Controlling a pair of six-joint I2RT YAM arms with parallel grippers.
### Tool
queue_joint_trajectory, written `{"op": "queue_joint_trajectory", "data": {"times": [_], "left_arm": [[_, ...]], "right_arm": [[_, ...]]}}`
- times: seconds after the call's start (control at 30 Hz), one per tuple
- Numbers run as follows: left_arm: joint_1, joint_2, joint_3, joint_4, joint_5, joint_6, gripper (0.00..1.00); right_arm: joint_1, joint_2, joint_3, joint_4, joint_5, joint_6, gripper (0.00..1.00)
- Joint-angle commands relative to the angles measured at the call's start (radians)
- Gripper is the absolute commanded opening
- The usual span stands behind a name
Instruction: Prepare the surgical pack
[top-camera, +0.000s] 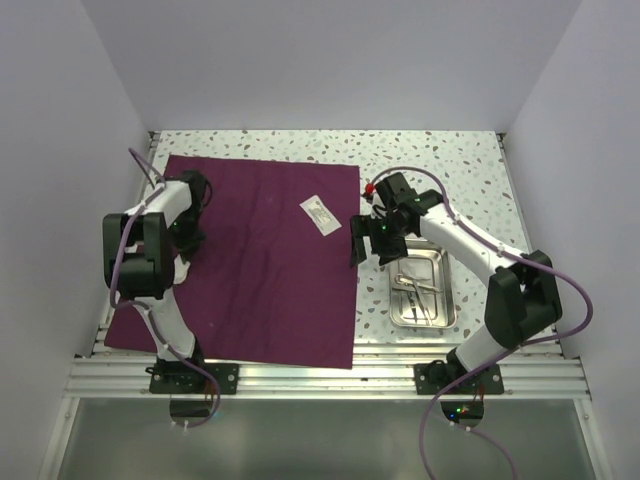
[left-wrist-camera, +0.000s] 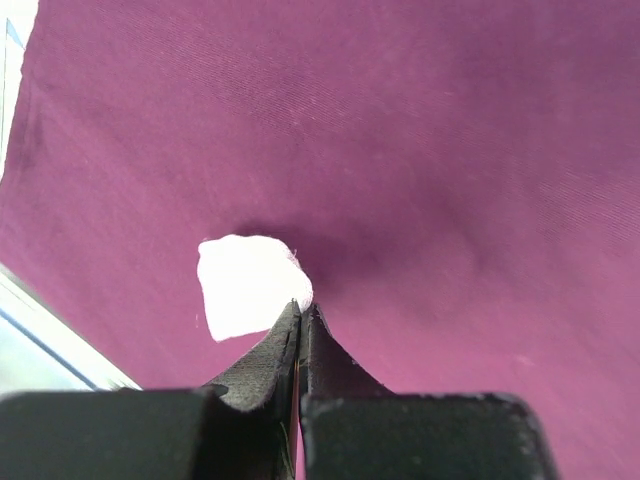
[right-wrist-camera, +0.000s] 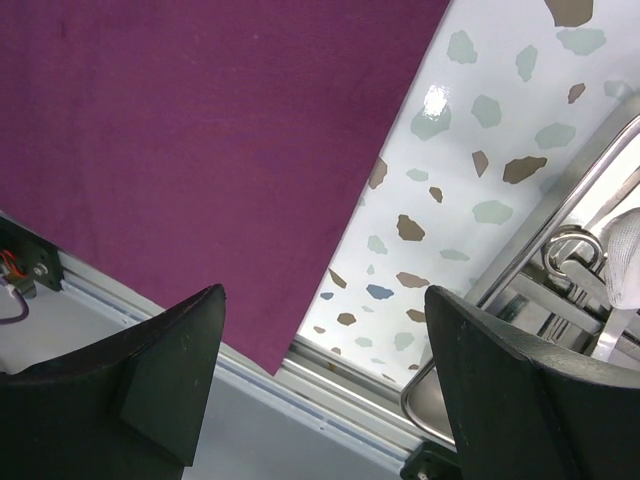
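The deep-maroon cloth (top-camera: 270, 270) of the surgical pack lies flat on the table's left half. A white packet (top-camera: 320, 213) rests near the cloth's far right corner. My left gripper (top-camera: 190, 215) is over the cloth's left part, its fingers shut (left-wrist-camera: 300, 303) on the corner of a small white pad (left-wrist-camera: 248, 285). The steel tray (top-camera: 445, 290) with thin metal instruments (top-camera: 415, 285) sits to the right of the cloth. My right gripper (top-camera: 365, 240) hangs open (right-wrist-camera: 325, 290) over the cloth's right edge, beside the tray rim (right-wrist-camera: 560, 225), holding nothing.
The speckled tabletop (top-camera: 450, 170) runs between cloth and tray and along the back. White walls close in the left, back and right sides. An aluminium rail (top-camera: 330, 378) carries both arm bases along the near edge.
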Motion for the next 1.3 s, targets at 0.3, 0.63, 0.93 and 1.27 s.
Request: {"op": "queue_joint_trajectory", "data": {"times": [0.3,0.63,0.93,1.27], "left_arm": [[-0.002,-0.256,0.029,-0.044,0.331,-0.040,0.00],[-0.186,-0.354,-0.052,0.067,0.706,-0.240,0.00],[-0.238,-0.400,-0.086,0.183,0.938,-0.434,0.00],[-0.260,-0.428,-0.141,0.217,1.046,-0.522,0.00]], "right_arm": [[0.012,0.011,0.074,0.050,-0.156,-0.027,0.85],[0.154,-0.019,0.063,0.366,-0.238,0.096,0.85],[0.278,0.035,0.119,0.524,-0.073,0.099,0.91],[0.369,0.142,0.181,0.515,0.016,0.053,0.86]]}}
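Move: The gauze, already pinched by the left fingers, is about 47 cm to the right hand's left, nearly level forward and roughly 9 cm lower. Seen from the left hand, the waiting right gripper is about 47 cm to the right, 2 cm back and 8 cm higher. The paper packet lies some 13 cm ahead of the right hand, 13 cm left and 10 cm below; the metal tray is 12 cm to its right, 3 cm back and 9 cm below. The gauze stays pinched in the shut left fingers as they lift it straight up at first, then sweep it right across the purple cloth, about 25 cm over and 11 up, the wrist rolling some 60 degrees until the fingertips slant down to the right. The open right gripper comes 18 cm left to meet it, rising about 7 cm, tilting further leftward and dipping slightly at the end. ##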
